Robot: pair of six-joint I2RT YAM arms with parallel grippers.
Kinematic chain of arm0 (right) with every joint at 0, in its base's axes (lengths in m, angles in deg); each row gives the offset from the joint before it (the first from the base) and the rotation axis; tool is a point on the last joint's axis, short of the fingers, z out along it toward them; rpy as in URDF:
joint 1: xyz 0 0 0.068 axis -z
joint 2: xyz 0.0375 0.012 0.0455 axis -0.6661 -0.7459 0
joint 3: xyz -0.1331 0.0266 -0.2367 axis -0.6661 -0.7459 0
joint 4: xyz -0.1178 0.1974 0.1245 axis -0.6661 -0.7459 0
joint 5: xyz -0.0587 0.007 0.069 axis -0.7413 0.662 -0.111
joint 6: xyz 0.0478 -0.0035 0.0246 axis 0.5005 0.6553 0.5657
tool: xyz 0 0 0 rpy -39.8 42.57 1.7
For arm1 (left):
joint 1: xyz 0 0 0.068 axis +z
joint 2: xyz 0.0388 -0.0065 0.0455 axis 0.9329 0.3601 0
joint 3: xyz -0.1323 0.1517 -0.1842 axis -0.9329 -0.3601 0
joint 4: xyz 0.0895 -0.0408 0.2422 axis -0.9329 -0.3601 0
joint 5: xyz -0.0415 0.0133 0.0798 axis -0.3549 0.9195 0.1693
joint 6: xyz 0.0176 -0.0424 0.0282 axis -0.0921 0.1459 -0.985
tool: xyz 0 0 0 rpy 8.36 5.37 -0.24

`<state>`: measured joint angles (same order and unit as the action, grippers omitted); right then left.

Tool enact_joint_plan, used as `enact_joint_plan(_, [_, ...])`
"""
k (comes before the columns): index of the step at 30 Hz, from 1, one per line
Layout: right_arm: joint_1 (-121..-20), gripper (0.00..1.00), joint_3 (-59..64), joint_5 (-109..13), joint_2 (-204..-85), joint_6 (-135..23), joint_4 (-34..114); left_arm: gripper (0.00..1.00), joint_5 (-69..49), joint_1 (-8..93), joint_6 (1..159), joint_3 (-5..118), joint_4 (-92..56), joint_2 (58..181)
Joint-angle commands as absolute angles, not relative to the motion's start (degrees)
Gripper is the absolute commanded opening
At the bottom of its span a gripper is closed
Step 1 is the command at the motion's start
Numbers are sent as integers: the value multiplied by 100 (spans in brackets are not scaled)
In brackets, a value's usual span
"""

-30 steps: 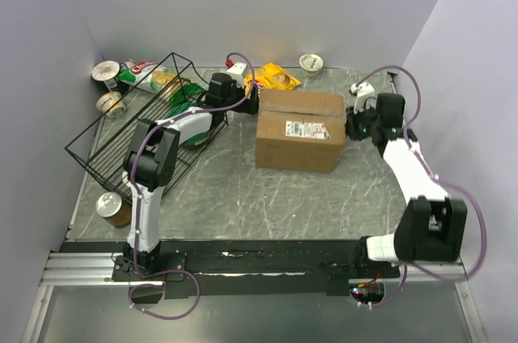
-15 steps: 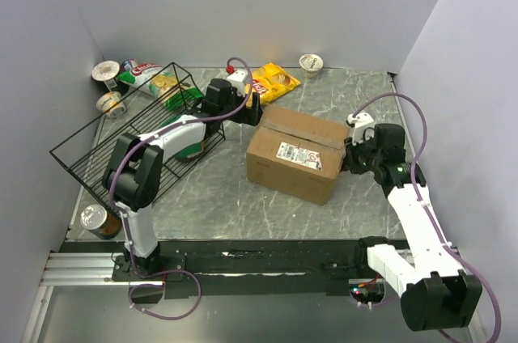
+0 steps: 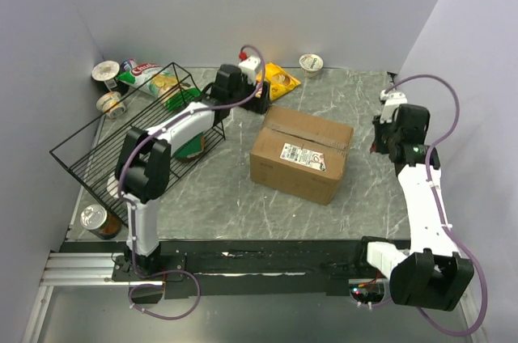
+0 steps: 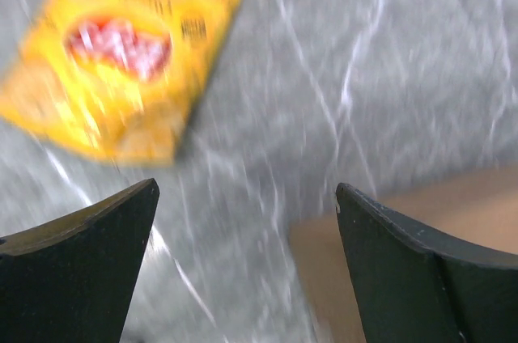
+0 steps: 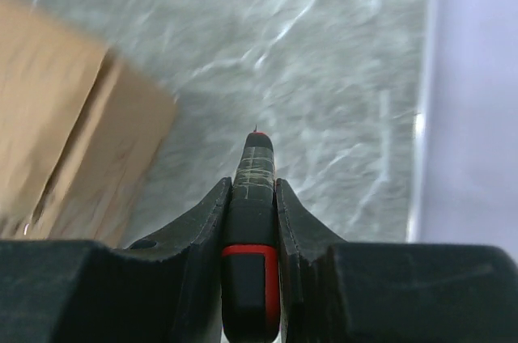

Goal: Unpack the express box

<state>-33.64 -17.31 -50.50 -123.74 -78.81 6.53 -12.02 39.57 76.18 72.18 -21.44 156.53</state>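
Note:
The express box [image 3: 301, 153] is a brown carton with a white label on its top, lying skewed mid-table with its flaps shut. One corner of the express box [image 4: 421, 230] shows in the left wrist view, and a side of the express box [image 5: 65, 116] in the right wrist view. My left gripper [image 3: 261, 99] hovers open and empty behind the box's back left corner. In its own view the left gripper [image 4: 247, 189] has bare table between its jaws. My right gripper [image 3: 380, 134] is off the box's right end, apart from it. The right gripper [image 5: 254, 185] is shut on a black cutter tool [image 5: 255, 197] with a red band.
A black wire basket [image 3: 121, 141] stands tilted at the left. A yellow snack bag [image 3: 279, 78], blurred as the yellow snack bag [image 4: 121, 60], lies at the back. A cup [image 3: 311, 62], a green bag [image 3: 142, 72], tubs and a can [image 3: 95, 220] line the edges. The right wall [image 5: 477, 116] is close.
The box slid nearer and turned. My right gripper drew away from the box's right end toward the wall. My left gripper moved back toward the yellow bag. The basket shifted left.

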Motion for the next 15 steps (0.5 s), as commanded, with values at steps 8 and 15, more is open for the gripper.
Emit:
enact_joint_plan(8, [-3201,0,410,-2847,-12178,-8456,1410,96,-2438,4173,7259,7818,-1415,14569])
enact_joint_plan(15, [-3472,0,2220,-354,-13065,-9143,-522,96,-4347,4490,6748,7691,-1941,13688])
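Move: The express box's middle lies about 11 cm back and 11 cm to the right of the left hand, roughly 9 cm below it. From that hand the yellow chips bag is some 9 cm ahead and 4 cm right, the white cup about 15 cm ahead and 13 cm right, both well below. From the right hand, already holding the red cutter, the box is level with it, about 19 cm left and 12 cm lower. Tilting up, both hands rise away from the box: open left about 18 cm, cutter-holding right about 23. ##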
